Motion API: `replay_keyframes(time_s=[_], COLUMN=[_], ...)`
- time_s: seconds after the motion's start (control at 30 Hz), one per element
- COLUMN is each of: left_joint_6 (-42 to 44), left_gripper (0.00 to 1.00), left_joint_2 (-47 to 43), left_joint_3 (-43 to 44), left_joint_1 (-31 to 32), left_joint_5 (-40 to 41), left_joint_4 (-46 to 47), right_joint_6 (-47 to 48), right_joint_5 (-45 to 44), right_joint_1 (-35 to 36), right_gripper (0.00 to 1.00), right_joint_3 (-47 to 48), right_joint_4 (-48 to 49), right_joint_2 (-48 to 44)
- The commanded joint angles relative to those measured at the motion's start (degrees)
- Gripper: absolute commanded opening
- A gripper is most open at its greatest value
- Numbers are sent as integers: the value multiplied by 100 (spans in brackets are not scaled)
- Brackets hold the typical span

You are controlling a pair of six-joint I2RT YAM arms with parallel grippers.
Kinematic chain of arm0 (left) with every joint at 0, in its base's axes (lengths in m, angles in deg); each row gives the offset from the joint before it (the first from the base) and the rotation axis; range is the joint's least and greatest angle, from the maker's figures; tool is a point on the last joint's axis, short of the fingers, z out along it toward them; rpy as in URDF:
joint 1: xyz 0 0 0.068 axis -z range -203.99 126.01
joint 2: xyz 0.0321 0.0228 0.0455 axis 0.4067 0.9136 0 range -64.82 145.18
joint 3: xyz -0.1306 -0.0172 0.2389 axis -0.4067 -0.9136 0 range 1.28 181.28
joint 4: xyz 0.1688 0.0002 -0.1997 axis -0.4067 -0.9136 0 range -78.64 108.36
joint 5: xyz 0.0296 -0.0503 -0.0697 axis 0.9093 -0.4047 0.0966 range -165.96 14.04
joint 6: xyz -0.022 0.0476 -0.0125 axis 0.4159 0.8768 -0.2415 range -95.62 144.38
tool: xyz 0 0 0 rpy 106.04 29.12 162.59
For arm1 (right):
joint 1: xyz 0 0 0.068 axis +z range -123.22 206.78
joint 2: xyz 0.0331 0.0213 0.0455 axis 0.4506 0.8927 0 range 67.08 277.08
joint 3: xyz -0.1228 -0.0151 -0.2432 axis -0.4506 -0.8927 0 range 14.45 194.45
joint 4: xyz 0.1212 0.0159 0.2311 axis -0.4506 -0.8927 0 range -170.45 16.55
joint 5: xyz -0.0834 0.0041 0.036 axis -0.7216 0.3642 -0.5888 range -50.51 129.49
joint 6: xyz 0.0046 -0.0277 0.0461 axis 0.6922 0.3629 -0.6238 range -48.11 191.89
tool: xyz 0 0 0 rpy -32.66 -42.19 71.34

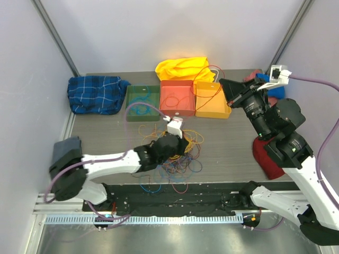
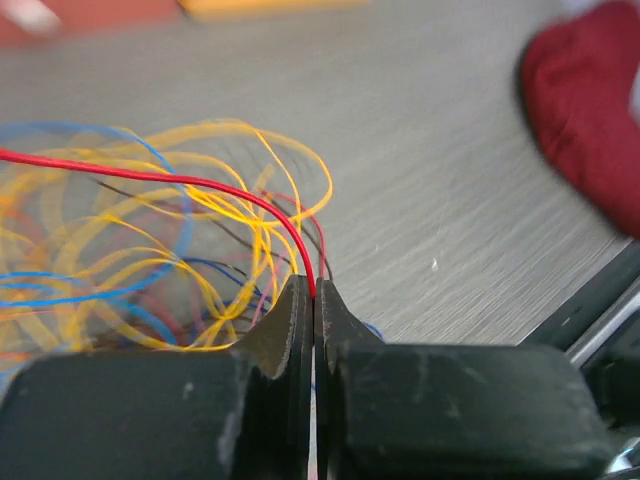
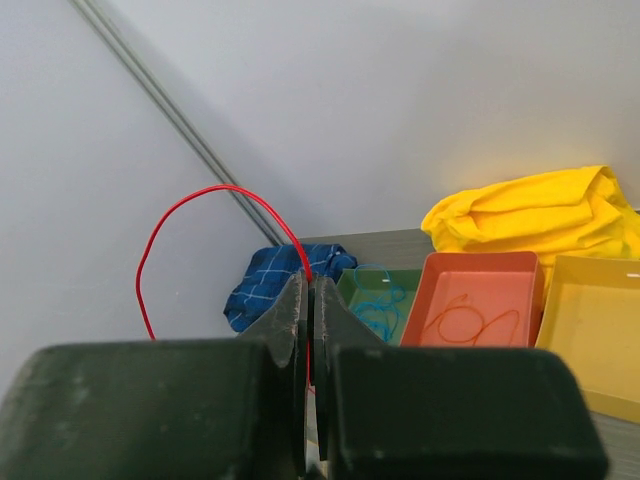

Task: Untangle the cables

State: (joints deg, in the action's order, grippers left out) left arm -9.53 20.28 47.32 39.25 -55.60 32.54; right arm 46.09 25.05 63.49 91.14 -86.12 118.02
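The cables (image 1: pixel 180 159) lie in a loose tangle of yellow, orange, blue, red and purple strands on the table in front of the arms' bases. My left gripper (image 1: pixel 184 146) is above the tangle, shut on a red cable (image 2: pixel 200 183) that arcs left over the yellow and blue loops (image 2: pixel 150 250). My right gripper (image 1: pixel 223 85) is raised at the back right, over the trays. It is shut on a red cable (image 3: pixel 200 195) that loops up and to the left of its fingertips.
At the back stand a green tray (image 1: pixel 151 95) with a blue cable, an orange tray (image 1: pixel 177 82) with an orange cable, and a yellow tray (image 1: pixel 212 106). A blue plaid cloth (image 1: pixel 95 93), a yellow cloth (image 1: pixel 183 67) and a red cloth (image 1: pixel 265 156) lie around.
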Motion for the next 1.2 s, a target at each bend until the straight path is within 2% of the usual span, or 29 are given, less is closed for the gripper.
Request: replay_keyframes(time_s=[0.0,0.07,0.1,0.23,0.37,0.63,0.87,1.17], left_joint_6=[244,507,726,1227,1510,1088,1369,1159], left_gripper=[0,0,0,0,0,0,0,0], left_joint_2=[-1529,-1968,-2049,-2147,-2068,-1208,-461,375], left_joint_3=[738,1193,1388,2443,3190,4447,6133,7778], left_joint_1=[-58,-93,-102,-145,-338,-1490,-1727,-1789], left_joint_5=[1206,1242,1242,1251,1208,4,-190,-743], left_joint_4=[-1088,-1398,-1861,-2716,-2753,-2876,-3070,-3403], right_joint_6=[31,-12,-47,-170,-381,-601,-759,-751], right_joint_5=[-480,-708,-771,-798,-622,-184,449,1373], right_joint_1=[29,29,29,29,21,21,21,143], right_gripper=[1,0,1,1,1,1,1,1], right_joint_3=[-468,-671,-855,-1173,-1516,-1745,-2016,-1965], right_joint_4=[-34,18,71,106,335,748,985,1231], right_joint_2=[-382,-567,-620,-603,-401,381,716,1058])
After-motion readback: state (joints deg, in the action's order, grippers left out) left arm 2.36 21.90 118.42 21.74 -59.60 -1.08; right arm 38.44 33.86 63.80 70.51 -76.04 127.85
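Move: Both hands already pinch the red cable. The red box lies about 31 cm ahead of the left hand, 3 cm left and 10 cm below; from the high right hand it is some 29 cm ahead, 11 cm left and 46 cm below. The cable pile's middle is 4 cm ahead, 5 cm left of the left hand and 11 cm lower; the green box stands 30 cm ahead and 21 cm left of that hand. Both keep pinching the red cable: left rises about 43 cm off the pile, right sinks 18 towards red box. ##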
